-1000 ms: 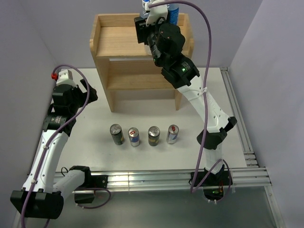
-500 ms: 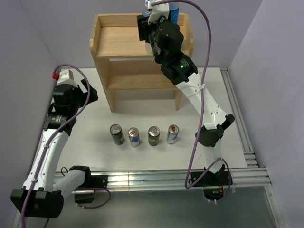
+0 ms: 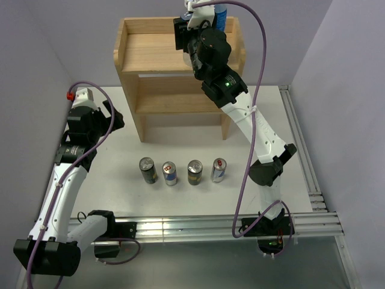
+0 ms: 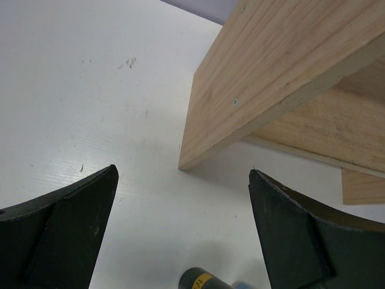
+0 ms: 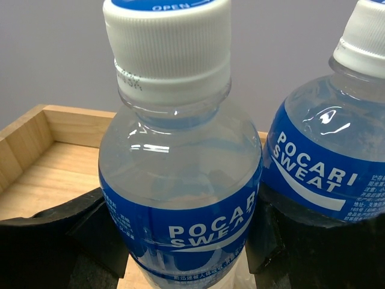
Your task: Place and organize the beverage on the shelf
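The beverage is two blue-labelled clear bottles and a row of cans. My right gripper is shut on one bottle over the front of the top board of the wooden shelf. The second bottle stands close on its right. The held bottle's lower end shows below the gripper. In the top view its cap, its lower end and the second bottle show past the right gripper. My left gripper hangs open over the table beside the shelf's left side panel, holding nothing.
Several cans stand in a row on the white table in front of the shelf, from a dark one to a silver one. The dark can's top shows under my left gripper. Metal rails run along the right and near edges.
My right arm has carried the bottle a little farther back over the shelf top. The left arm and the cans have not moved.
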You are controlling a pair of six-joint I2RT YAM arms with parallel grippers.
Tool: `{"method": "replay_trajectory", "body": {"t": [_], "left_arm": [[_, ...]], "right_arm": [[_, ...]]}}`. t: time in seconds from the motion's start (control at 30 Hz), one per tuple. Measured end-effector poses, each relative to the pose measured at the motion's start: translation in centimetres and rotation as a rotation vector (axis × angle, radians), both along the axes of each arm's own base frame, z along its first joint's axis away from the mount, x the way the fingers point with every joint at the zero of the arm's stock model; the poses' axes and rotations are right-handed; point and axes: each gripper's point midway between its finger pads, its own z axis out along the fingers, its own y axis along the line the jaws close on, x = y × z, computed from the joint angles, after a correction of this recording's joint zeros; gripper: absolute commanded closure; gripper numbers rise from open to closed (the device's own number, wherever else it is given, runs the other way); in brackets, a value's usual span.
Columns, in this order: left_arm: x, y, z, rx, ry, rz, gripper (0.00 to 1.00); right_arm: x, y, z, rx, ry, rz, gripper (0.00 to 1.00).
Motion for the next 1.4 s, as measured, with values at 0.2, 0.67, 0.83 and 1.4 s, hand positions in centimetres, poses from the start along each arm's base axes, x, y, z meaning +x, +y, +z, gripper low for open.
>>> {"method": "replay_trajectory", "body": {"t": [0.2,0.67,0.83,1.4], "left_arm": [[0.0,0.0,0.0,0.004,-0.001,-0.003,0.03],[0.0,0.0,0.0,0.006,0.000,-0.005,0.04],[0.0,0.0,0.0,0.006,0.000,-0.006,0.04],[0.0,-0.1,0.0,0.008,0.000,-0.010,0.04]], "right_arm": [[0.2,0.1,0.0,0.011,-0.011,-0.003,0.21],[0.4,0.0,-0.4,0.014,-0.015,-0.013,0.17],[0.3,0.0,-0.4,0.013,-0.014,-0.012,0.14],[-0.6,-0.6,-0.6,0.000,-0.011,-0.016,0.04]]}}
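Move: Low on its label, the right hand still grips the bottle, whose middle is about 1 cm ahead of the hand point, level sideways and at its height; the cap leans back towards the hand. The top shelf board lies some 10 cm below and 1 cm ahead. The other bottle stands about 9 cm to the right and 1 cm farther out than the hand. From the idle left hand, the gripped bottle is roughly 13 cm ahead, 29 cm right and 27 cm up. Opening in two stages, the right fingers let go of the bottle over the top shelf while the hand stays almost in place, easing about half a centimetre forward and down. Once they spread wide, the hand starts back and slightly right, about 1 cm, its fingers still either side of the bottle and its wrist nearly unturned. ##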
